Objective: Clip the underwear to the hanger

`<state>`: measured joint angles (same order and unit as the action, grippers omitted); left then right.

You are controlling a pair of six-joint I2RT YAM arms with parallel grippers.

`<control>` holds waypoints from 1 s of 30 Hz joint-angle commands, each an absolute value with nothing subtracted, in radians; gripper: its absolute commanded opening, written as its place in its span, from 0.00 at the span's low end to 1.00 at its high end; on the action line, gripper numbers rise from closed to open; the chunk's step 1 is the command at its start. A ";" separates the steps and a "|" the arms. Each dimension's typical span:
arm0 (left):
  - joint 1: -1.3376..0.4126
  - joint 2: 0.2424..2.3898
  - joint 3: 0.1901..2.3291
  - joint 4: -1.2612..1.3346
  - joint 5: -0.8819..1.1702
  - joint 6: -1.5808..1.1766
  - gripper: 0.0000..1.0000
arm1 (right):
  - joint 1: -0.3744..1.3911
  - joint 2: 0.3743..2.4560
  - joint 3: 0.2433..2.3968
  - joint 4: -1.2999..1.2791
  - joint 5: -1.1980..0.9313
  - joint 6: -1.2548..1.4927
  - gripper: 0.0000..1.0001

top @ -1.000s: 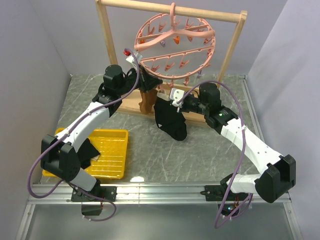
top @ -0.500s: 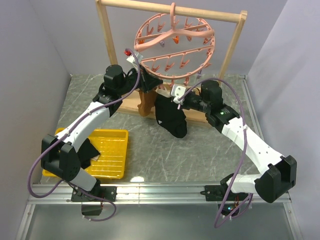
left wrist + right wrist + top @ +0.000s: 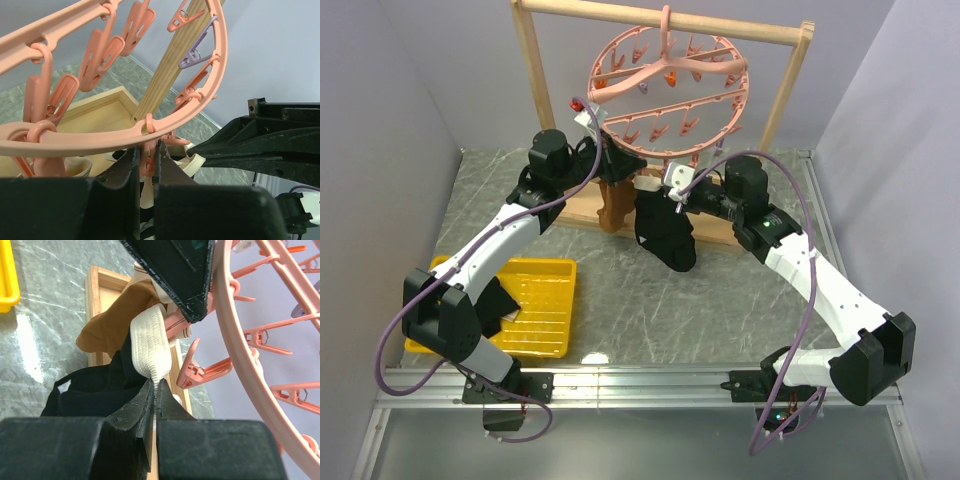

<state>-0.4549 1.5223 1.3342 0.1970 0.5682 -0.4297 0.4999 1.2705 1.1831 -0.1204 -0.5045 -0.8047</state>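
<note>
The pink round hanger (image 3: pixel 670 85) hangs by its hook from the wooden frame's top bar. My left gripper (image 3: pixel 612 168) is under its near-left rim, shut on one dangling pink clip peg (image 3: pixel 148 162) below the ring (image 3: pixel 200 102). My right gripper (image 3: pixel 655 192) is shut on the cream waistband (image 3: pixel 150 342) of the black underwear (image 3: pixel 666 238), which droops below it. In the right wrist view the waistband rises right up to the peg (image 3: pixel 176 322) under the left gripper's fingers (image 3: pixel 175 270). Whether the peg bites the band cannot be told.
The pale wooden frame (image 3: pixel 532 90) stands at the back on its base (image 3: pixel 95 107). A brown-and-cream garment (image 3: pixel 613 200) hangs from the hanger beside the underwear. A yellow tray (image 3: pixel 545 300) with a dark cloth (image 3: pixel 498 302) sits front left.
My right gripper has carried the underwear up and back toward the hanger and the left gripper. The left arm has held still on the peg.
</note>
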 commanded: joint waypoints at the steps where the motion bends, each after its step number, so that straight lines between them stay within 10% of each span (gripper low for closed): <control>1: -0.469 1.551 1.339 0.061 0.606 -0.419 0.11 | 0.491 1.261 1.239 -0.074 -0.486 -0.793 0.00; 19: -0.440 1.470 1.333 0.080 0.583 -0.454 0.66 | 0.486 1.282 1.250 -0.075 -0.491 -0.788 0.00; 30: -0.388 1.411 1.269 0.084 0.566 -0.462 0.69 | 0.546 1.315 1.213 -0.060 -0.477 -0.732 0.04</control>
<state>-0.4118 1.4464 1.2793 0.0677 0.5632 -0.4519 0.5201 1.3083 1.1969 -0.1120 -0.4885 -0.7700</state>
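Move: The pink clip being worked is still pinched in the left fingertips, just under the hanger's rim, which is about 3 cm above that hand. The brown underwear hangs some 5 cm to its left, 2 cm ahead and 10 cm below. From the right hand, which still grips the black underwear's waistband, the clip lies about 6 cm left, 3 cm ahead and 3 cm above; an empty clip is roughly 4 cm ahead, 1 cm right and 2 cm above. The clip's handles are let go by the left fingers, which spread well apart; that hand sinks about 2.5 cm with a slight downward tip, then backs off some 2.5 cm to the left. The waistband stays pinched in the right hand, which holds nearly still and at the end shifts about 1 cm left and slightly down. ##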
